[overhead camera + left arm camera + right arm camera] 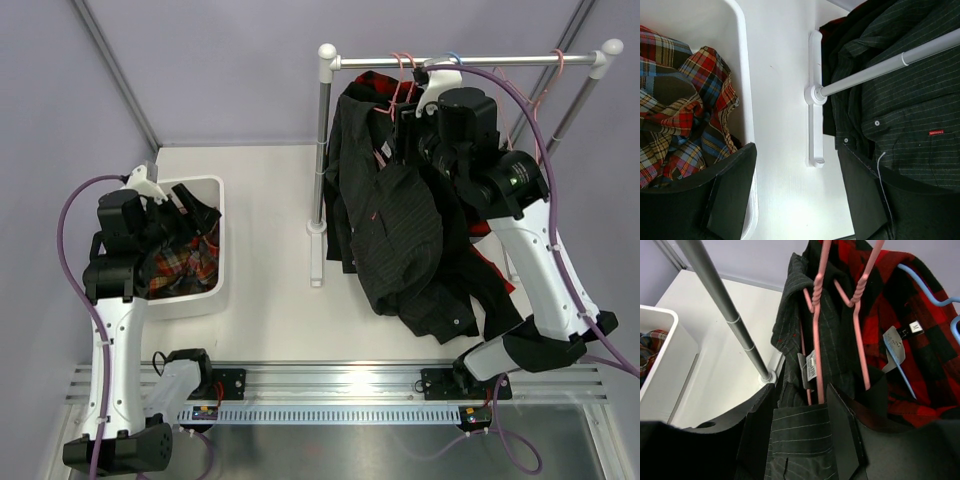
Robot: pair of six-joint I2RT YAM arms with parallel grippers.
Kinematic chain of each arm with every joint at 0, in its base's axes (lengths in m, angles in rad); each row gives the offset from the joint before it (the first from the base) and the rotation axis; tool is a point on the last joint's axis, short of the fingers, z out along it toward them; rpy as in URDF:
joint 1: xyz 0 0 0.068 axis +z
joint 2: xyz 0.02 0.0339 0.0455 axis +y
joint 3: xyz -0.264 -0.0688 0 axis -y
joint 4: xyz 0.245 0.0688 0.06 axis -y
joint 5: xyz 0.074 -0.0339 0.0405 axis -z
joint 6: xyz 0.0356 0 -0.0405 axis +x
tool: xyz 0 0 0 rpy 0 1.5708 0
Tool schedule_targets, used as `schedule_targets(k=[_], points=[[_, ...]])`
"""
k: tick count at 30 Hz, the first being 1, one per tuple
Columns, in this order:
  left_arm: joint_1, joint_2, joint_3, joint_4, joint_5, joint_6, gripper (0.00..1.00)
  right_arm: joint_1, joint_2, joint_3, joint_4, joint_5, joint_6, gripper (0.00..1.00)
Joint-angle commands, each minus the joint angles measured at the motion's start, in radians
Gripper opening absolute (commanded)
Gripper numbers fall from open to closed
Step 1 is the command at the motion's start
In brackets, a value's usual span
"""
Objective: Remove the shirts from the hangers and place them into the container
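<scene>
The charcoal pinstriped shirt (400, 230) hangs from a pink hanger (816, 315) on the rail. My right gripper (801, 392) is up at its collar, closing on a fold of the pinstriped fabric (800, 440) just below the hanger's twisted neck. Behind it hangs the red-and-black check shirt (900, 330) on a blue hanger (920, 282). The plaid shirt (185, 265) lies crumpled in the white container (215, 185). My left gripper (797, 150) hovers open over the container's right rim (742, 75), nothing between its fingers.
The white-and-grey rail (470, 61) spans the back right on upright posts (720, 300). Its white foot bar (814, 100) lies on the table between the container and the hanging shirts. Grey walls close off the back.
</scene>
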State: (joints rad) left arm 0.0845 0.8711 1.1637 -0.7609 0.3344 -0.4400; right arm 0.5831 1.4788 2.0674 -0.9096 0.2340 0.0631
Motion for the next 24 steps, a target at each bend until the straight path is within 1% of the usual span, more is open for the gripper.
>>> schedule_targets(k=[1,5,7,8,10,11,13,14,15,16,18,20,24], points=[[-0.003,-0.014,-0.01,0.046,0.049,0.023,0.71,-0.035,0.041,0.034,0.032,0.007,-0.026,0.54],[-0.003,-0.015,-0.001,0.032,0.051,0.037,0.71,-0.069,0.073,0.022,0.051,-0.025,-0.019,0.52],[-0.003,-0.015,0.008,0.022,0.051,0.041,0.71,-0.08,0.078,0.011,0.064,-0.039,-0.028,0.42],[-0.003,-0.017,0.016,0.021,0.052,0.041,0.71,-0.08,0.083,0.01,0.072,-0.053,-0.029,0.36],[-0.005,-0.015,0.028,0.026,0.072,0.043,0.71,-0.08,0.092,0.023,0.086,-0.064,-0.046,0.09],[-0.003,-0.014,0.037,0.032,0.083,0.047,0.71,-0.08,0.107,0.036,0.083,-0.071,-0.052,0.0],[-0.003,-0.014,0.044,0.055,0.17,0.055,0.7,-0.08,0.113,0.069,0.089,-0.097,-0.1,0.0],[-0.005,-0.014,0.042,0.101,0.21,0.055,0.7,-0.081,0.109,0.077,0.098,-0.135,-0.109,0.0],[-0.005,-0.017,0.028,0.136,0.313,0.053,0.7,-0.08,0.106,0.098,0.103,-0.154,-0.124,0.0],[-0.005,-0.021,0.018,0.208,0.372,0.034,0.71,-0.08,0.112,0.123,0.094,-0.171,-0.129,0.0],[-0.011,-0.023,-0.013,0.276,0.487,0.005,0.71,-0.08,0.129,0.213,0.042,-0.2,-0.125,0.0],[-0.034,-0.018,-0.016,0.307,0.505,-0.009,0.72,-0.081,0.136,0.255,0.02,-0.216,-0.118,0.0],[-0.078,-0.014,0.008,0.299,0.443,0.001,0.72,-0.08,0.138,0.327,-0.044,-0.228,-0.082,0.0]])
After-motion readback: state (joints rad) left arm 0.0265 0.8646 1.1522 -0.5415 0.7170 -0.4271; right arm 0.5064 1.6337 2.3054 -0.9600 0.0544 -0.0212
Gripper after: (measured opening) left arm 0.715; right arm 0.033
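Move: The left-most pink hanger, carrying the dark striped shirt, has its near wire about 4 cm ahead of the right hand and 3 cm lower, centred sideways. A second pink hanger is some 4 cm to its right, a blue one about 9 cm to its right; the shirt's middle hangs roughly 18 cm below the hand, and the rack's left post stands some 14 cm left and 9 ahead. From the left hand that hanger is about 40 cm right, 10 ahead and 11 higher. Forward about 4 cm and slightly down, the right hand reaches the left-most pink hanger, shuts its fingers on the wire below the hook, then lifts it some 5 cm, drifting left and slightly back. Later the left hand, fingers still open, swings right and up from over the container towards the rack, turning some 25 degrees clockwise as its fingers tip up. ##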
